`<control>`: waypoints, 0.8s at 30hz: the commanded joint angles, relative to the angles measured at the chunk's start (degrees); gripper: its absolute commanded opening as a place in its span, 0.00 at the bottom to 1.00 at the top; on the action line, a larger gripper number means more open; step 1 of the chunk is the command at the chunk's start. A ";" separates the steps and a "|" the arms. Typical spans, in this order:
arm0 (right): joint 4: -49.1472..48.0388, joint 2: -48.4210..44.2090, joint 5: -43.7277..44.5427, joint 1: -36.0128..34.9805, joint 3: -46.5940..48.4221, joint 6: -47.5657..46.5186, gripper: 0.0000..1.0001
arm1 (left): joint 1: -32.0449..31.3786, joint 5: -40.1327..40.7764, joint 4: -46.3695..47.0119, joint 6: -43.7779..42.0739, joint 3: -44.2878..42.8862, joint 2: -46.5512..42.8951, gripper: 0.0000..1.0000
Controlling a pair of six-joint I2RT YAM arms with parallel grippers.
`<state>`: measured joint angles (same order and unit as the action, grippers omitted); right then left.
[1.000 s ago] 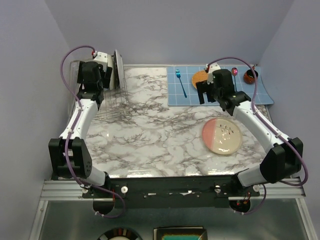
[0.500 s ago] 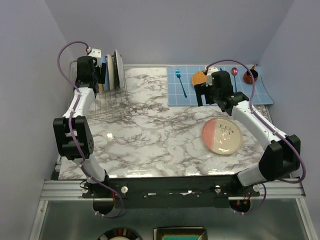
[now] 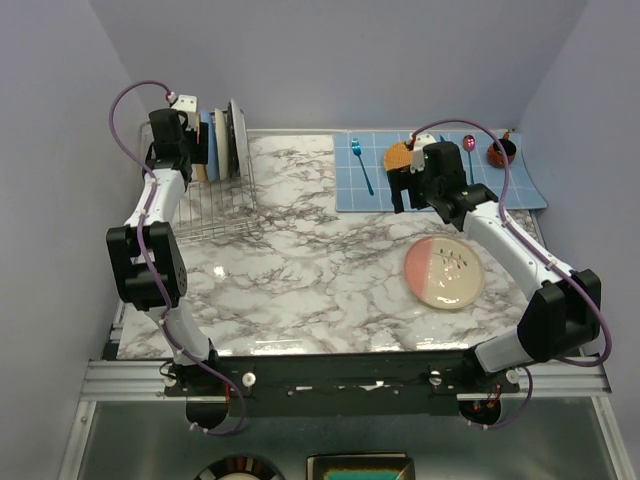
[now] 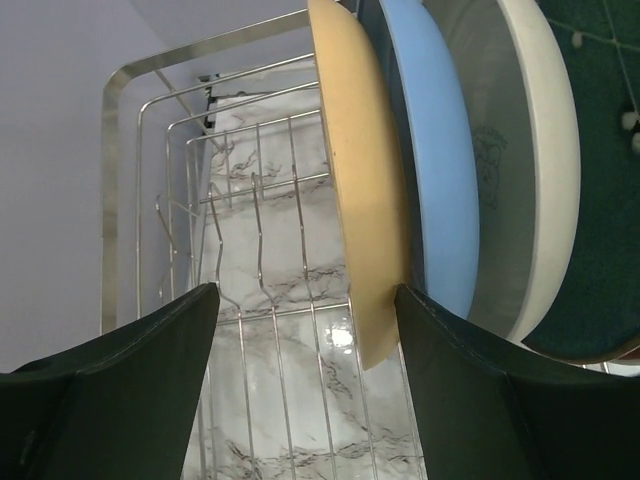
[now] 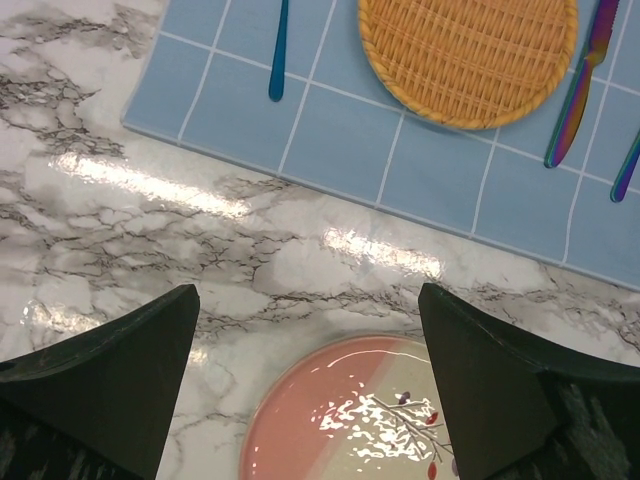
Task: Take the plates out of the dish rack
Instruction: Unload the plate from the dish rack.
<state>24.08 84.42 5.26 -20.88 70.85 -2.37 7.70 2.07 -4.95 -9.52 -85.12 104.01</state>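
The silver wire dish rack [image 3: 215, 200] sits at the table's back left. Several plates stand upright in it: a tan one [image 4: 362, 190], a blue one [image 4: 440, 170], a cream one [image 4: 535, 160], and a teal one [image 4: 600, 220] behind. My left gripper [image 3: 186, 150] [image 4: 305, 300] hangs open over the rack. The tan plate's lower edge lies just inside its right finger [image 4: 470, 390]. The pink-and-cream twig plate [image 3: 444, 272] [image 5: 360, 425] lies flat on the marble. My right gripper [image 3: 407, 185] [image 5: 310, 300] stands open above its far edge, holding nothing.
A blue grid mat [image 3: 500, 190] lies at the back right. It carries an orange woven disc [image 3: 399, 155] [image 5: 468, 55], a blue fork [image 3: 361, 166] [image 5: 278, 50], iridescent cutlery [image 5: 585, 80] and a small dark bowl [image 3: 501, 151]. Walls stand close on the left and behind.
My left arm has swung back and down, so the gripper now sits over the rack beside the plates, its jaws a little narrower. The right arm has barely moved.
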 commanded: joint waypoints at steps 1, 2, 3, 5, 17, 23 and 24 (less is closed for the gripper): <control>-0.17 0.65 -1.39 0.41 -0.89 0.88 1.00 | 1.52 -5.75 -1.20 2.57 -2.06 2.60 0.79; -0.08 0.74 -1.56 0.41 -0.89 0.88 1.00 | 1.52 -6.02 -1.46 2.58 -2.15 3.13 0.78; -0.08 0.83 -1.65 0.41 -0.89 0.79 1.00 | 1.52 -6.37 -1.64 2.58 -2.15 3.65 0.78; -0.08 0.74 -1.65 0.41 -0.89 0.88 1.00 | 1.87 -7.86 -1.20 2.84 -1.54 3.92 0.76; 0.18 1.71 -2.71 0.49 -1.24 0.70 1.00 | 2.40 -11.38 -2.61 3.46 -3.21 6.47 0.40; 0.62 2.94 -3.67 0.49 -0.71 0.79 1.00 | 2.40 -12.52 -3.48 3.89 -2.42 3.75 0.25; 0.71 3.29 -3.85 0.58 -0.63 0.79 1.00 | 2.40 -12.87 -4.10 3.72 -2.77 3.14 0.18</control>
<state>24.10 86.00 3.33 -20.86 70.67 -2.35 9.41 -10.20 -7.03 -4.34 -86.54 110.26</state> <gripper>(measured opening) 0.997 0.331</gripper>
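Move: The yellow plate stands upright in the dish rack, its middle some 9 cm ahead of the left hand, 3 cm to its right and 8 cm below. At that same depth and height, the blue plate stands about 6 cm to this hand's right, the cream plate 9 cm and the dark green plate 12 cm. From the right hand, the yellow plate lies about 55 cm left, 20 cm ahead and a little below. The yellow plate's near rim is what the left hand sinks around, going down about 5 cm with one finger on each side, the right one in the gap before the blue plate. Easing some 2.5 cm to the right and turning slightly clockwise, it narrows its wide-open fingers to about a third and pinches the rim. ##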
